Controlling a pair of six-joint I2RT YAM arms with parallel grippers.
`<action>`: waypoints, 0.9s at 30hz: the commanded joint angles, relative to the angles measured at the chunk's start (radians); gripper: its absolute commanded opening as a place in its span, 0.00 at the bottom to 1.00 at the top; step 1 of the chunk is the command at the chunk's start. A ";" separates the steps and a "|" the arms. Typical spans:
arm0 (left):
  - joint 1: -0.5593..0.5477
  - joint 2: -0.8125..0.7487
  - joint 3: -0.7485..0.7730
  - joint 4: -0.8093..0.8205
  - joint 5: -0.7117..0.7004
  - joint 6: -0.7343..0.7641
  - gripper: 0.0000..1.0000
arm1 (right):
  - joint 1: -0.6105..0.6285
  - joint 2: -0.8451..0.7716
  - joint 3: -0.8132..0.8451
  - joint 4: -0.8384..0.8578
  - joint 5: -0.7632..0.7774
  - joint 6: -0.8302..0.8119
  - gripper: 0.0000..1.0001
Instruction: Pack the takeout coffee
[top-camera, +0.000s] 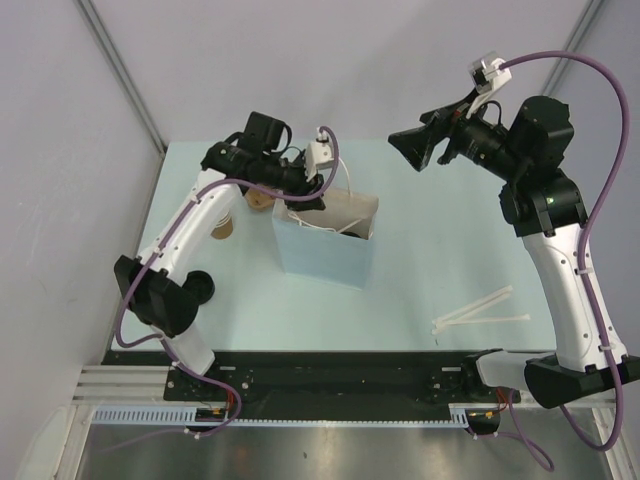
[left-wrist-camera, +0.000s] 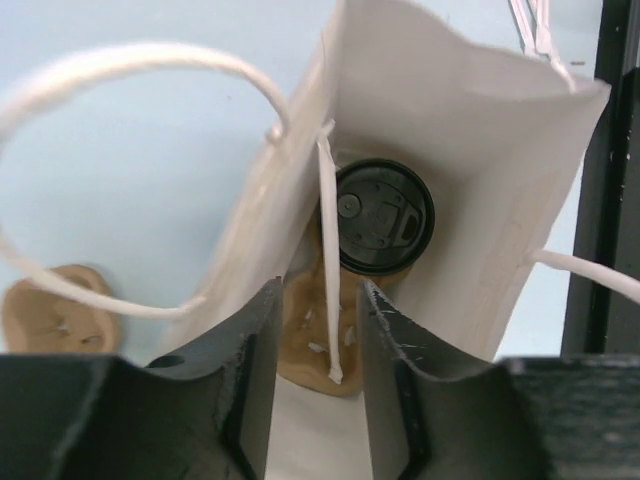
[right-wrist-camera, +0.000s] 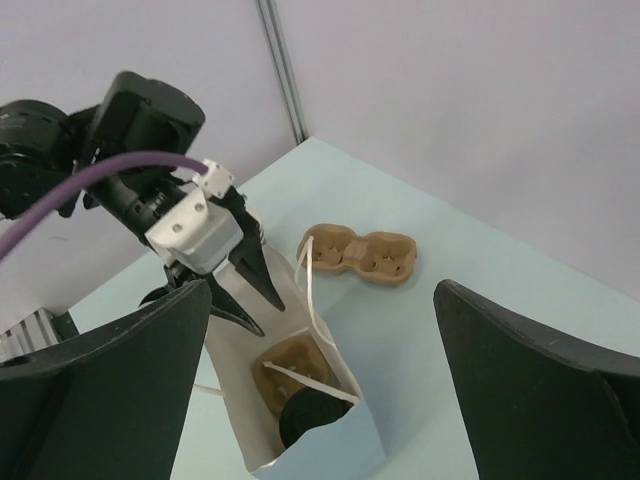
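The takeout coffee (left-wrist-camera: 383, 217), a brown cup with a black lid, stands inside the blue paper bag (top-camera: 325, 250) in a brown pulp cup carrier (left-wrist-camera: 312, 335). My left gripper (left-wrist-camera: 320, 300) hovers just above the bag's mouth. Its jaws are open and hold nothing; a white handle cord of the bag shows in the gap below them. In the right wrist view the coffee's lid (right-wrist-camera: 315, 420) sits at the near end of the bag (right-wrist-camera: 330, 455). My right gripper (top-camera: 410, 147) hangs wide open and empty, high and to the right of the bag.
A second pulp carrier (right-wrist-camera: 358, 255) lies on the table behind the bag. A lidless tan cup (top-camera: 222, 228) and a loose black lid (top-camera: 199, 285) sit by the left arm. White stir sticks (top-camera: 480, 310) lie at the front right.
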 joint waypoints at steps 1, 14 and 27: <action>-0.006 -0.043 0.131 -0.008 0.015 -0.038 0.43 | -0.008 -0.021 -0.003 0.027 -0.022 -0.008 1.00; 0.049 -0.163 0.278 0.143 -0.018 -0.263 0.48 | -0.020 -0.015 -0.021 0.018 -0.022 -0.026 1.00; 0.443 -0.508 -0.192 0.321 -0.028 -0.604 0.95 | -0.152 -0.088 -0.221 -0.110 0.012 -0.035 1.00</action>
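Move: The paper bag, straw already in it, stands under the left hand, its middle about 5 cm to the right, 2 cm back and 14 cm below. In it the black-lidded cup sits some 11 cm right of the hand and 2 cm back; outside, the spare cup tray lies about 17 cm ahead and 10 cm left, and the cup stack 23 cm left and 3 cm ahead. From the right hand the bag is roughly 19 cm left, 2 cm back and 38 cm below. The bag and the straw inside it are left behind: the empty left hand climbs almost straight up from the mouth, some 20 cm in all, then swings about 13 cm left, its fingers opening wide late on while they swing round forward, roughly 30 degrees counter-clockwise, and tip up towards level. The open right hand, nearly still at first, finally sinks about 7 cm and edges right. ##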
